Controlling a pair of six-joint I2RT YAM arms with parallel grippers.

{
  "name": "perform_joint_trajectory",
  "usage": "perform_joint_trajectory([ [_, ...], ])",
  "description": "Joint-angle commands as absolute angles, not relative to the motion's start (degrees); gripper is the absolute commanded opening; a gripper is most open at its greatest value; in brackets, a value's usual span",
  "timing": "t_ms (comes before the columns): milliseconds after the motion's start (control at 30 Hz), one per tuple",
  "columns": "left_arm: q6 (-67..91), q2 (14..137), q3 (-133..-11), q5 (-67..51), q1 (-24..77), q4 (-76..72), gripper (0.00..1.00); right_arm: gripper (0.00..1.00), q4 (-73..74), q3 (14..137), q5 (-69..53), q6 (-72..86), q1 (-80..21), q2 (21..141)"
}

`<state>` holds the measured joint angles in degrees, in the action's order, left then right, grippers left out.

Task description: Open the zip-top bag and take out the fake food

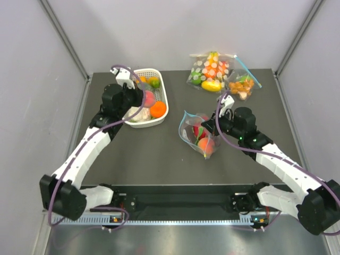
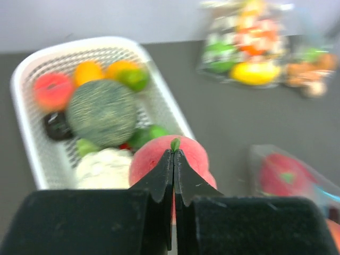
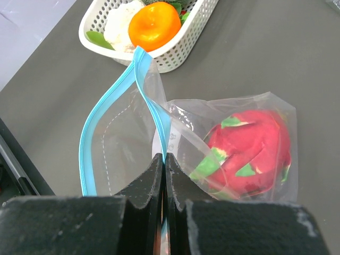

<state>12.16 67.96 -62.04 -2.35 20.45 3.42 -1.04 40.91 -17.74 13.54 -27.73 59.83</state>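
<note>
The zip-top bag [image 1: 187, 129] lies mid-table with its mouth gaping; its teal-blue zip strip [image 3: 106, 114] loops open. My right gripper [image 3: 164, 158] is shut on the strip's far lip, at the bag's right side [image 1: 206, 126]. Inside the bag sit a pink-red dragon fruit [image 3: 249, 151] and other fake food, red and orange-pink [image 1: 205, 145]. My left gripper [image 2: 173, 154] is shut on the green leaf of a pink peach [image 2: 154, 162]. The peach hangs over the near right corner of the white basket [image 1: 162, 90]; I cannot tell whether it touches anything.
The basket [image 2: 26, 122] holds a green cabbage [image 2: 101, 111], a cauliflower [image 2: 103, 167], an orange [image 3: 154, 25] and other toy produce. At the back right lie a polka-dot bag [image 1: 210, 71] and a small bag of orange pieces [image 1: 243, 85]. Grey walls enclose the table.
</note>
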Motion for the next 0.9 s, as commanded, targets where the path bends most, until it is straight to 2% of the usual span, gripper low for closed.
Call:
perform_joint_trajectory([
  [0,14.0,72.4,-62.8,3.3,15.5,-3.0,0.00,0.00,-3.1,41.6,-18.1,12.7,-27.7,60.0],
  [200,10.7,80.3,-66.2,12.3,12.9,-6.1,0.00,0.00,-2.5,41.2,-18.2,12.5,-27.4,59.7],
  [633,4.1,94.7,-71.9,19.2,9.6,-5.8,0.00,0.00,-1.8,41.0,-18.8,12.0,-27.3,59.6],
  [867,3.3,99.3,-71.1,20.8,9.5,-4.3,0.00,0.00,-1.6,40.6,-18.5,12.0,-27.2,59.3],
])
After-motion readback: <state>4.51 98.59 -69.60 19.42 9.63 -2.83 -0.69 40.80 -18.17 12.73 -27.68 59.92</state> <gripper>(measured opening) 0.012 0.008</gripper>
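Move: The left hand already holds a pink fruit by its stem. Its goal, the free spot at the basket's left side, lies about 12 cm ahead, 13 cm to the left and some 25 cm below. At much the same height, the cauliflower is about 7 cm ahead and 7 left, the melon 18 ahead and 6 left, the orange 9 ahead and 5 right. From the right hand that spot is roughly 20 cm ahead, 42 left and 15 below. Stem still pinched in shut fingers, the left hand carries the pink fruit down, left and forward, about 13 cm each way, across the cauliflower's side to above the free spot by the basket's left rim. Meanwhile the wrist swings about 30 degrees counter-clockwise, rolling left side up and tipping the fingers further down. The right hand stays put, keeping its pinch on the open bag's rim. ##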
